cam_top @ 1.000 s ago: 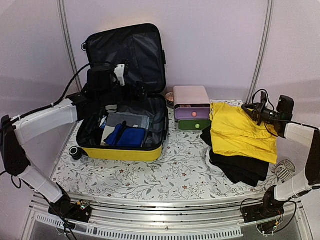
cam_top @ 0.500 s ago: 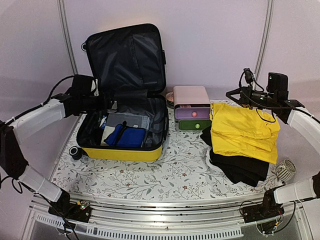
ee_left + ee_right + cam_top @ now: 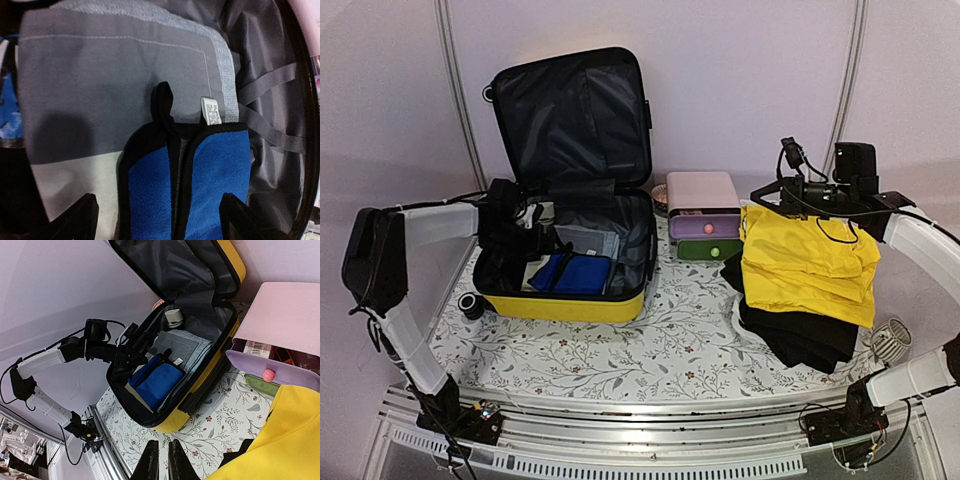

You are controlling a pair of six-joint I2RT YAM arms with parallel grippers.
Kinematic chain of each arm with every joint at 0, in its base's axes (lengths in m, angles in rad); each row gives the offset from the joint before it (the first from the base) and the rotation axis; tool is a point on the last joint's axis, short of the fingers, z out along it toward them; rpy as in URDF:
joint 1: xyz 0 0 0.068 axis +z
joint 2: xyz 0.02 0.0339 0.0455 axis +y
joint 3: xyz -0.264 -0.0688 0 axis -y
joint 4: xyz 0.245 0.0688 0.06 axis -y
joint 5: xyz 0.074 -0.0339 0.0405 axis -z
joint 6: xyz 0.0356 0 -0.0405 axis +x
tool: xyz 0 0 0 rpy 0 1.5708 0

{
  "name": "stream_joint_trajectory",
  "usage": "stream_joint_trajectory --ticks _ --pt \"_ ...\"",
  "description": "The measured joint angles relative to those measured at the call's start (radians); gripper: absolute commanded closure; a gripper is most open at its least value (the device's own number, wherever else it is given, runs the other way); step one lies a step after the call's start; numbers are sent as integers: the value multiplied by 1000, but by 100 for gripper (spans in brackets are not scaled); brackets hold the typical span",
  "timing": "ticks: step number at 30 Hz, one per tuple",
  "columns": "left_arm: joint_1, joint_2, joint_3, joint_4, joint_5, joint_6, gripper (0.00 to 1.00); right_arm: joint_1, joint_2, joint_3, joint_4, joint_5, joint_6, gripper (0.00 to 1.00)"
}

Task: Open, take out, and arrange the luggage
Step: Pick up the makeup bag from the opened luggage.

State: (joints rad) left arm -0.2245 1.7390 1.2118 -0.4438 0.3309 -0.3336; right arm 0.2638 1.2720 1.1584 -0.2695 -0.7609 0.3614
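The yellow luggage lies open at the left of the table, its black-lined lid standing upright. Inside lie a folded grey cloth and a blue fleece piece with black edging. My left gripper is down inside the luggage. In the left wrist view the left gripper is open just above the blue piece, holding nothing. My right gripper hovers over the right half of the table, pointing left. In the right wrist view the right gripper is slightly open, holding nothing, above the floral tablecloth.
A pink-and-green drawer box stands right of the luggage. A yellow garment lies on a black garment at the right. A white mesh basket sits at the right edge. White walls close the back.
My left arm has swung from in front of the lid down into the luggage, above the blue piece. My right arm has risen and moved left over the yellow garment.
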Motion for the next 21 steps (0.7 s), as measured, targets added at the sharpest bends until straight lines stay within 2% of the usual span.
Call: stream_joint_trajectory --ticks 2,8,10,13,14,21 --pt "2 34 13 -10 35 5 20 0 8 0 1 -2 0 89" --pt "3 108 40 -32 127 13 47 0 28 0 10 -12 1 89" --pt "4 121 45 -30 156 14 63 0 32 0 13 -14 1 89" --pt "9 144 64 -28 206 16 97 0 37 0 19 -18 1 89" --pt "10 155 75 -26 220 16 100 0 39 0 20 -20 1 89" --pt "43 158 77 34 256 -10 100 3 43 0 25 -23 2 89"
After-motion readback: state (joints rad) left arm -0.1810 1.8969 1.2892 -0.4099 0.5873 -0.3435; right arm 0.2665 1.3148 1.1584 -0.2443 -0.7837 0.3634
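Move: The left hand is over the inside of the open luggage, with the makeup bag's middle about 5 cm to its right, 3 cm back towards the base and 5 cm lower. The grey clothing pack lies roughly 8 cm right and 4 cm ahead of the hand, 6 cm down; the luggage's right rim is some 20 cm to the right, level fore and aft, 1 cm below. From the idle right hand the bag is about 34 cm left, 4 cm ahead and 27 cm below. The left hand sinks about 3 cm while sliding some 3 cm to the right onto the left part of the blue makeup bag, its fingertips swinging 10 to 15 degrees farther to the right as the nearly wide-open fingers shut on the fabric. With the bag's left part now pinched, black trim bunched up beside the fingers, the hand starts back up by about 1 cm, easing forward and slightly left. ##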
